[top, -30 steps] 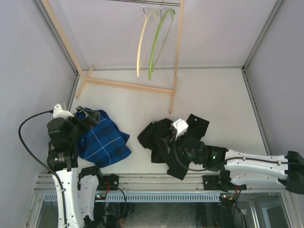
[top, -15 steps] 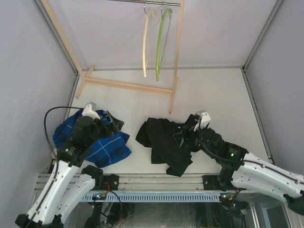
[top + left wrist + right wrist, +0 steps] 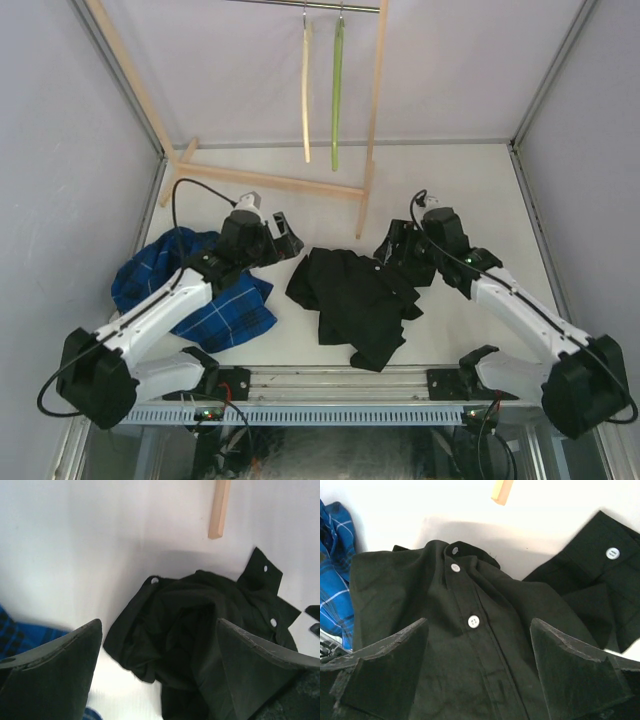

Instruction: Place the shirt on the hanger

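The black shirt (image 3: 352, 300) lies crumpled on the white table between the two arms, one cuff spread toward the right. My left gripper (image 3: 287, 238) hovers open just off its upper-left edge. In the left wrist view the shirt (image 3: 200, 605) fills the space ahead of the left gripper (image 3: 159, 625), which grips nothing. My right gripper (image 3: 396, 254) is open over the shirt's upper-right part. In the right wrist view the button placket (image 3: 473, 621) lies between the spread fingers of the right gripper (image 3: 479, 625). The lime-green hanger (image 3: 337, 92) hangs on the rail at the back, edge-on.
A cream hanger (image 3: 307, 92) hangs just left of the green one. The wooden rack's base bar (image 3: 270, 181) and upright (image 3: 374, 120) stand behind the shirt; its foot (image 3: 220, 510) is close ahead. A blue plaid shirt (image 3: 215, 305) lies at the left.
The left arm swung toward the black shirt. The left gripper left the plaid shirt. The right gripper's jaws widened. Both hangers swung to hang edge-on.
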Controlling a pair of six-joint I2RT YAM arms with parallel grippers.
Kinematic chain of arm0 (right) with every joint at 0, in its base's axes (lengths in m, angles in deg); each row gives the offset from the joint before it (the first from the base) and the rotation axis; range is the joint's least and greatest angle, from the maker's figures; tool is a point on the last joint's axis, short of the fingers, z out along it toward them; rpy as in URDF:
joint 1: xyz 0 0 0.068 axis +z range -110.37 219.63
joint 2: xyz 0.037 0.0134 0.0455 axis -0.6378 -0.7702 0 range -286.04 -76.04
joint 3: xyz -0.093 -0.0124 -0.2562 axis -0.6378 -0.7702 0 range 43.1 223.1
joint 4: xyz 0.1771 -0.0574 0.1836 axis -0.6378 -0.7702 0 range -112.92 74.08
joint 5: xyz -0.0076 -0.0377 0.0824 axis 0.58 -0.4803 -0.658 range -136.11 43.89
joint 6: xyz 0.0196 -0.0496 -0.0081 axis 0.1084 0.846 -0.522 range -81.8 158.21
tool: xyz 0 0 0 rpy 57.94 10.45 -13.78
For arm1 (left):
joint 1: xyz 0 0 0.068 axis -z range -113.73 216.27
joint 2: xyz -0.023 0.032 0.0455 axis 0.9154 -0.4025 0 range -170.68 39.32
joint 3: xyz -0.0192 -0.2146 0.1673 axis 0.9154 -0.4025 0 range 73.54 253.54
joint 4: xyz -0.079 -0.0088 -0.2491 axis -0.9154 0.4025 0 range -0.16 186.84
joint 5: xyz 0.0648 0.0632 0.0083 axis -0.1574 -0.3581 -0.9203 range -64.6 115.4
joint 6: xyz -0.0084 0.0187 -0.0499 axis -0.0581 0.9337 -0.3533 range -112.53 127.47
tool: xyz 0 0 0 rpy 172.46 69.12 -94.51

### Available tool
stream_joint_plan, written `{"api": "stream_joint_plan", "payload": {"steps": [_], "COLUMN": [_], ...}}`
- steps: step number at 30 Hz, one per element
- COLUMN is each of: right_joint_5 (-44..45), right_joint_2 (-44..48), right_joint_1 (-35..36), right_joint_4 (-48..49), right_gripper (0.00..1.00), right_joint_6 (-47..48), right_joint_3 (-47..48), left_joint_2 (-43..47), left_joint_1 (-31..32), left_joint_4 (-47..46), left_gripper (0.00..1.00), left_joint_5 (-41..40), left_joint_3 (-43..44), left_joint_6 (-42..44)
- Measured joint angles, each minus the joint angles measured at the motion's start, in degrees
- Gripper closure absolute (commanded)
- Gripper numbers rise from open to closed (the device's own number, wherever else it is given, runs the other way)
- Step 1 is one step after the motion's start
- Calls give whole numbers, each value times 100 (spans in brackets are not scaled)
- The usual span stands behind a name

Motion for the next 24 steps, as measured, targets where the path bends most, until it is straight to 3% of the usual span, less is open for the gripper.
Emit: {"api": "stream_joint_plan", "payload": {"steps": [11,15,17,21,24], "right_joint_5": [-424,-485,-485,-540,-658], "right_joint_2": [-1631,-2033,-2201,-2382,-2374], "right_joint_1": [-13,50,120,332,398], "right_joint_4": [420,514,531,610,717], "right_gripper": [16,18,26,70,92], "right_joint_6": [225,229,229,286,267], "right_joint_3": [317,345,345,345,345], "left_joint_2": [-1338,-1834,-2122,-2441,-2433], "left_joint_1": [616,914,1014,1097,1102], "left_joint_4": [-785,-986,-1060,-1294,-1403], "left_gripper": [3,16,25,55,79], "left_joint_5": [13,52,153,361,459], "left_joint_3": [614,616,616,570,538], "left_joint_6": [4,-2,-37,-129,-170]}}
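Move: The black shirt lies collar outward between the grippers. The upper-left fold to grip is about 11 cm right of the left hand, level fore and aft, and 7 cm below. The wooden foot end is some 19 cm right of that hand and 6 cm ahead, the blue shirt 24 cm left and 8 cm back. The fold by the shirt's buttons is about 4 cm left of the right hand, 1 cm ahead and 9 cm down; the foot end is 9 cm left and 8 cm ahead. Swing the left gripper about 11 cm right, first edging forward and then back, and sink it some 6 cm onto the upper-left part of the black shirt, turning slightly clockwise. Meanwhile lower the right gripper about 8 cm while easing 5 cm left and tipping its fingers further down, to the cloth beside the buttons. As each gets low, close its fingers to pinch up a fold. ##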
